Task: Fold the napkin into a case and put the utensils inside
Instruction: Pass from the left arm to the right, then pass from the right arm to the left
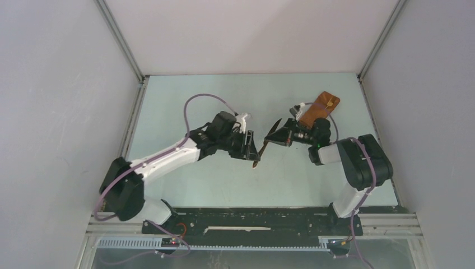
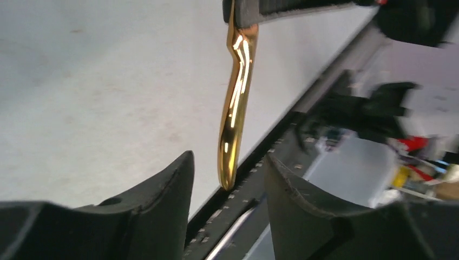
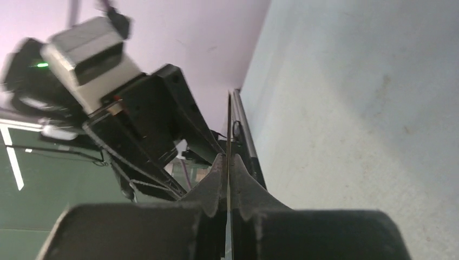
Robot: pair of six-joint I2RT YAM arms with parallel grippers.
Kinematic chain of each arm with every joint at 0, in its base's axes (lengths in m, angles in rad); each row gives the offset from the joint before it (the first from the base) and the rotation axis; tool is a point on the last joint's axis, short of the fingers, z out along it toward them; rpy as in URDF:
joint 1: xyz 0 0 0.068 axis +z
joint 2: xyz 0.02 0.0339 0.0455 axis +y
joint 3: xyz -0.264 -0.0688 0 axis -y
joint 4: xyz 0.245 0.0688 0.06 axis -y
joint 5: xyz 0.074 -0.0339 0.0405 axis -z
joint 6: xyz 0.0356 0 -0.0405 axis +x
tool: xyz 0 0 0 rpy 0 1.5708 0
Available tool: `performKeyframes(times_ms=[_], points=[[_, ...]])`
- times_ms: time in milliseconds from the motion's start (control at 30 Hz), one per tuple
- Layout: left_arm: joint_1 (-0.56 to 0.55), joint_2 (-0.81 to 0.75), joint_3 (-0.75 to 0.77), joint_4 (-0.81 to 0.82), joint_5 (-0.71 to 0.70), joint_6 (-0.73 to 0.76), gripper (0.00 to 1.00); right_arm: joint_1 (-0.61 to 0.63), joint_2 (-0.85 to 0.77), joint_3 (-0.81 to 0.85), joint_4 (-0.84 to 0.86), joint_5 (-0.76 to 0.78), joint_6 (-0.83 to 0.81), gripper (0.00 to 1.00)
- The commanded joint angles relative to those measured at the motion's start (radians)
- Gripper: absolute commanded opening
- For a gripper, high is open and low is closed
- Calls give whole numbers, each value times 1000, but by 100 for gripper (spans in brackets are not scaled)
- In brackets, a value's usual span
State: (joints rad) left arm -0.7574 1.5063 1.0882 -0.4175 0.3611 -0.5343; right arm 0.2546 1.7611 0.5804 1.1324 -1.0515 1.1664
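A slim shiny gold utensil (image 1: 260, 154) hangs in the air between the two arms above the middle of the table. My right gripper (image 1: 273, 136) is shut on its middle; in the right wrist view the utensil (image 3: 229, 124) shows edge-on, pinched between the fingertips (image 3: 216, 173). My left gripper (image 2: 227, 162) is open. The utensil's lower end (image 2: 236, 103) sits in the gap between the left fingers and touches neither. The rust-orange napkin, folded into a narrow case (image 1: 320, 109), lies at the back right of the table behind the right wrist, with something golden at its far end.
The pale green table (image 1: 185, 185) is walled in by white panels on three sides. A black rail (image 1: 252, 216) with the arm bases runs along the near edge. The left arm's wrist and camera (image 3: 108, 81) fill the left of the right wrist view.
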Motion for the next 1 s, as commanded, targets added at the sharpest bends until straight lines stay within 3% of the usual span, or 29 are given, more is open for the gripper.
performKeyframes(times_ms=[0, 100, 267, 400, 500, 533, 600, 667, 700, 800, 967], points=[[20, -158, -162, 422, 234, -180, 56, -30, -147, -23, 277, -101, 165, 0], [18, -188, -263, 681, 306, -288, 56, -28, -236, -24, 269, -118, 183, 0], [9, -222, -378, 1013, 371, -447, 50, -16, -388, -10, 91, -106, 110, 0], [1, -232, -387, 1061, 399, -466, 31, -4, -497, 6, -134, -88, -6, 0], [1, -259, -400, 1073, 382, -454, 3, 11, -542, 25, -280, -66, -84, 0], [0, -278, -403, 1064, 360, -433, 0, 23, -558, 39, -353, -44, -113, 5], [-8, -321, -399, 966, 281, -347, 0, 45, -606, 96, -679, 98, -265, 29], [-31, -365, -362, 751, 103, -208, 0, 102, -664, 219, -1193, 429, -405, 47], [-51, -378, -328, 650, 32, -137, 0, 128, -678, 280, -1350, 564, -414, 51], [-117, -397, -233, 391, -165, 9, 0, 176, -677, 385, -1554, 694, -382, 52], [-147, -425, -212, 329, -268, 68, 0, 270, -629, 523, -1720, 810, -420, 51]])
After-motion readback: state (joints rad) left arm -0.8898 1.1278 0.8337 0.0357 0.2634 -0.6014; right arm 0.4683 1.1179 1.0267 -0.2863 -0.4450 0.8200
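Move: The knife is already held by the right hand, gripped near its middle, blade pointing forward and handle back. From the open left hand its middle lies about 5 cm ahead, 4 cm to the right and roughly level. From the right hand the open left gripper stands some 7 cm back, 4 cm to the left and about level. The napkin case lies about 12 cm ahead of the right hand, 20 cm to its right and 14 cm below. Upward together go both hands, the left about 11 cm and the right about 13 cm, drawing back some 5 cm before easing forward again. The left levels its fingers by about 40 degrees, closes and pinches the knife handle near its end, then partly tips back; only then does the right open off the knife, turning clockwise and tipping its fingers down. ##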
